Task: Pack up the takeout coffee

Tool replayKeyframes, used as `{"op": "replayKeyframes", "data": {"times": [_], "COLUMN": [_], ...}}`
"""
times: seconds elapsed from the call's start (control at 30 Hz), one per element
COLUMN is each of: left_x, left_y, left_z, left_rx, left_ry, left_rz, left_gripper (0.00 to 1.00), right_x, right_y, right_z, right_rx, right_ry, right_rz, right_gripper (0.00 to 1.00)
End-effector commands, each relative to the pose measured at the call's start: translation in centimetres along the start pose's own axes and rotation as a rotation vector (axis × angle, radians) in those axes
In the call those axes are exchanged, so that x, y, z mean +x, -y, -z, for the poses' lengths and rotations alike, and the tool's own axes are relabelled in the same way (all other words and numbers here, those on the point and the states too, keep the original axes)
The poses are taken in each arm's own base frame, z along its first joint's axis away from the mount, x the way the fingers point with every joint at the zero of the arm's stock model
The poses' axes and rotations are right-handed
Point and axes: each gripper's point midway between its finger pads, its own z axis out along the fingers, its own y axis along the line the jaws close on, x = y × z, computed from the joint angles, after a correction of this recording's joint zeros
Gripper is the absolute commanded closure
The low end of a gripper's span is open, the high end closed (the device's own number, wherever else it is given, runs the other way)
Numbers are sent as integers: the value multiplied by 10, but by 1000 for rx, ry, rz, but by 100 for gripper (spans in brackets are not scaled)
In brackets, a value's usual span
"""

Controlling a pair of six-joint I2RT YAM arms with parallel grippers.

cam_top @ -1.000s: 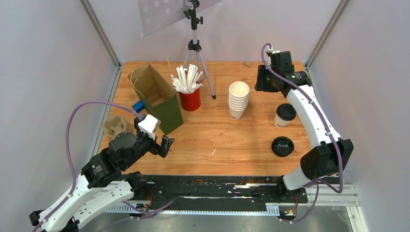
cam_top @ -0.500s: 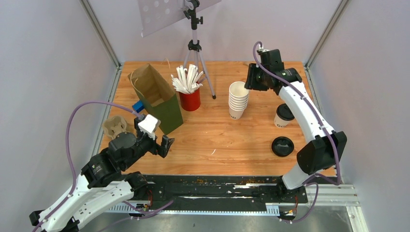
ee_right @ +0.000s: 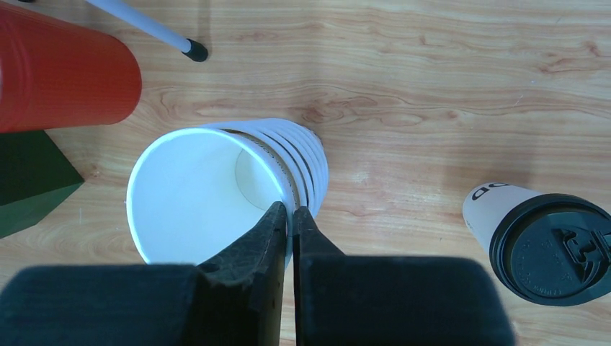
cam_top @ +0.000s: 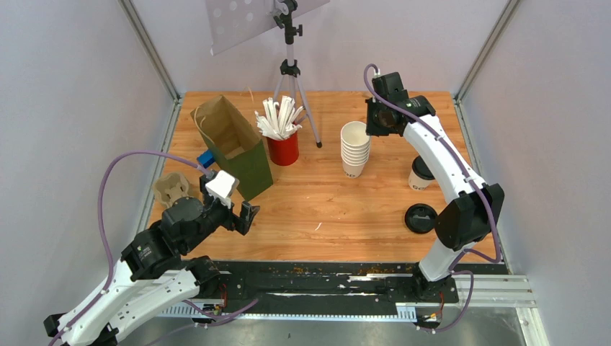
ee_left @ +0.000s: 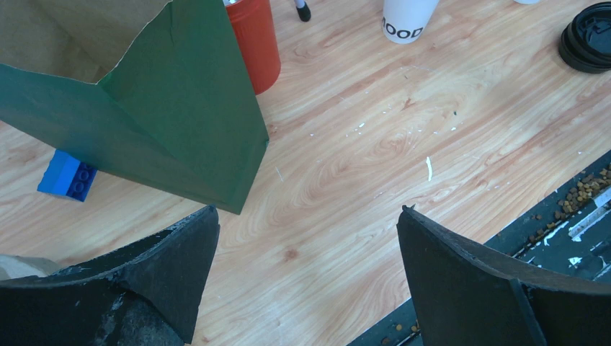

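The takeout coffee (cam_top: 418,175), a white paper cup with a black lid, stands at the right, partly behind my right arm; it shows lower right in the right wrist view (ee_right: 547,241). A loose black lid (cam_top: 421,218) lies nearer the front edge. My right gripper (cam_top: 373,121) (ee_right: 290,209) is at the stack of nested white cups (cam_top: 355,148) (ee_right: 216,194), shut on the top cup's rim, one finger inside and one outside. My left gripper (cam_top: 245,216) (ee_left: 306,213) hovers open and holding nothing over bare wood beside the green paper bag (cam_top: 234,148) (ee_left: 173,101).
A red cup of white straws (cam_top: 283,148) and a tripod (cam_top: 290,72) stand at the back centre. A cardboard cup carrier (cam_top: 171,189) and a blue brick (ee_left: 66,175) lie left of the bag. Walls close in on both sides.
My right arm has swung left from the back right corner to the cup stack, and its jaws have closed over the top cup's rim. The left arm has not moved.
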Motion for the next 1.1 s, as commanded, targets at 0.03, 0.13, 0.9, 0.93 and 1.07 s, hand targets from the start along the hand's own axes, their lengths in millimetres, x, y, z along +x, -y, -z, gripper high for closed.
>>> {"op": "replayKeyframes", "data": {"times": [0.03, 0.13, 0.9, 0.93, 1.07], "left_x": [-5, -5, -2, -2, -2], "left_y": [1, 1, 0, 0, 0], "left_z": [-2, -2, -4, -4, -4], "left_rx": [2, 2, -4, -2, -7], "left_ry": [24, 23, 5, 5, 5], "left_rz": [-7, -7, -10, -9, -8], "left_gripper": [0, 0, 0, 0, 0], "right_x": [-30, -34, -55, -49, -16], "right_y": [-7, -12, -39, -38, -44], "right_z": [25, 30, 121, 125, 140], "right_rx": [-26, -51, -267, -279, -370], "right_ry": [102, 119, 221, 221, 200], "right_rz": [-10, -25, 7, 11, 42], "right_gripper": [97, 100, 99, 99, 99]}}
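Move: The top cup of the stack is already pinched by its right-hand rim: its middle lies about 4 cm left of the right hand and 5 below, with the rest of the stack straight beneath. The lidded cup stands some 17 cm right and 4 back of that hand, the spare lids 17 right and 15 back. The red canister is about 26 cm left and 4 ahead. From the left hand the top cup is roughly 23 cm ahead and 31 right. The top cup is drawn up out of the stack by the right hand, whose closed fingers keep their pinch on the rim. It eases up about 1 cm, lingers, then rises quickly to some 11 cm, swinging back about 4 cm towards the robot near the end, while the wrist tips up and rolls its left side higher, each by 10 degrees or so. ##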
